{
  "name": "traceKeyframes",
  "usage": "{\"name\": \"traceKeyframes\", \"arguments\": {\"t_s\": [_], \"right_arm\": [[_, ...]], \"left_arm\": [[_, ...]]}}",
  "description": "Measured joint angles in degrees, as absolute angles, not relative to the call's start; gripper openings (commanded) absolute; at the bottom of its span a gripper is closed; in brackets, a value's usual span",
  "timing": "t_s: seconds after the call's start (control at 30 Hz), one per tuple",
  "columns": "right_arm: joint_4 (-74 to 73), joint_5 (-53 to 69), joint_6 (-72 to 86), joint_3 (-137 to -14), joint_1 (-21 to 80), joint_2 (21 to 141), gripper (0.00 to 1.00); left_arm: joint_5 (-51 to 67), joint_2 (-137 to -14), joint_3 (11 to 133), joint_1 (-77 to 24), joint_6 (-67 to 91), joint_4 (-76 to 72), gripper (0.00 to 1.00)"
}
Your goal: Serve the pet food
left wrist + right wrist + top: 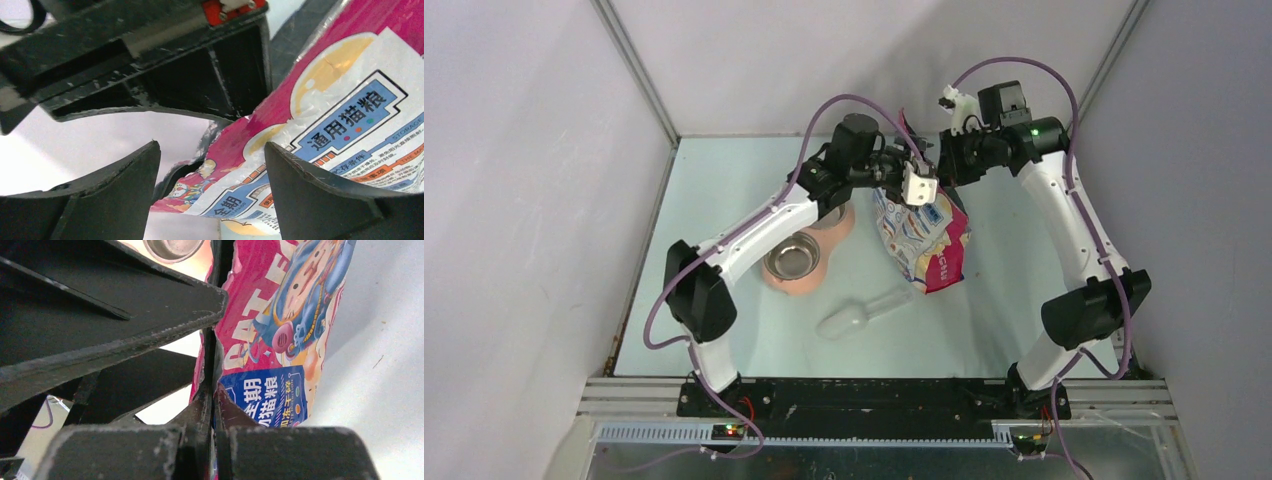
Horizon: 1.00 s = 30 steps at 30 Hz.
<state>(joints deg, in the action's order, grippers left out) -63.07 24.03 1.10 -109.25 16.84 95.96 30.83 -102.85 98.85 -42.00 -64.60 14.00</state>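
Observation:
The pink, white and blue cat food bag (921, 240) stands upright at mid-table, its top lifted between the two arms. My right gripper (936, 163) is shut on the bag's top edge (280, 315), the fingers (200, 410) pressed flat together over the foil. My left gripper (902, 170) faces it from the left and is open. In the left wrist view the bag's torn rim (350, 115) shows between and beyond the spread fingers (212, 150); I cannot tell if they touch it. The pet food is hidden inside the bag.
A pink double feeder (809, 275) with a steel bowl (791, 258) sits left of the bag, partly under the left arm. A translucent plastic scoop (864, 312) lies on the table in front. White walls close in the sides and back.

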Motion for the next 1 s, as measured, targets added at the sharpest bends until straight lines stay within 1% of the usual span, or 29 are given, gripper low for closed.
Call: {"name": "traceKeyframes", "arguments": {"t_s": [0.17,0.23,0.27,0.33,0.53,0.6,0.67,0.77,0.8,0.83,0.87,0.9,0.93,0.97,1.0], "right_arm": [[-62.96,24.21,2.04,-109.08,15.79,95.96,0.0],[-62.85,23.75,2.7,-108.97,15.22,95.96,0.0],[-62.85,23.53,3.11,-108.95,14.83,95.96,0.02],[-62.87,23.09,3.88,-108.95,13.72,95.96,0.03],[-62.87,23.14,5.63,-108.95,11.51,95.96,0.03],[-62.87,23.2,5.65,-108.95,11.6,95.96,0.03],[-62.87,23.4,5.63,-108.9,11.97,95.96,0.03],[-62.87,23.4,5.61,-108.86,12.4,95.96,0.03],[-62.87,23.38,5.61,-108.84,12.56,95.96,0.03],[-62.89,23.38,5.61,-108.84,12.67,95.96,0.03],[-62.89,23.38,5.58,-108.81,12.69,95.96,0.03],[-62.89,23.35,5.58,-108.79,12.71,95.96,0.02],[-62.89,23.33,5.58,-108.79,12.69,95.96,0.02],[-62.89,23.2,5.58,-108.79,12.71,95.96,0.0],[-62.87,22.92,5.61,-108.79,12.78,95.96,0.0]], "left_arm": [[31.2,-103.72,99.44,-42.04,-67.88,16.03,0.81],[31.27,-103.66,98.96,-42.04,-68.53,15.53,0.81],[31.24,-103.66,98.7,-42.04,-68.66,15.31,0.81],[31.27,-103.66,97.93,-42.04,-69.14,15.18,0.82],[31.35,-103.66,97.17,-42.06,-69.97,16.01,0.82],[31.48,-103.66,97.17,-42.11,-70.61,16.69,0.82],[31.64,-103.66,97.17,-42.17,-71.72,17.82,0.78],[31.68,-103.68,97.54,-42.26,-74.72,20.45,0.67],[31.64,-103.72,98.02,-42.26,-76.23,21.96,0.6],[31.53,-103.74,98.56,-42.26,-77.73,23.49,0.55],[31.27,-103.74,99.26,-42.26,-79.79,25.36,0.46],[31.03,-103.74,99.7,-42.26,-80.95,26.59,0.42],[30.65,-103.74,100.18,-42.26,-82.5,27.77,0.33],[30.24,-103.74,100.53,-42.26,-83.7,28.58,0.29],[29.82,-103.74,100.99,-42.26,-85.06,29.65,0.19]]}}
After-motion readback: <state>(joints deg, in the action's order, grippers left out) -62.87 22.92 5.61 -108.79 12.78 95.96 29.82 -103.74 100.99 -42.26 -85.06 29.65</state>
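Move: The left hand, open and pointing right, has the food bag's left (white-panel) rim some 4 cm below it and about 1 cm back. The bag's body is centred around 6 cm back, 2 cm right and 18 cm down. The double bowl stands about 7 cm back, 19 cm left and 30 cm lower. For the right hand, already shut on the pink right rim, the left rim is roughly 5 cm left, level fore-and-aft and in height. Keeping its pinch on the pink right rim, the right hand pulls it about 3 cm to the right and slightly forward, turning a little clockwise, eases back a touch and holds. The left hand sinks some 4 cm with open fingers either side of the white-panel rim, then drifts slightly left and tips its fingers about 15 degrees further down while closing them more than halfway, not yet shut. ##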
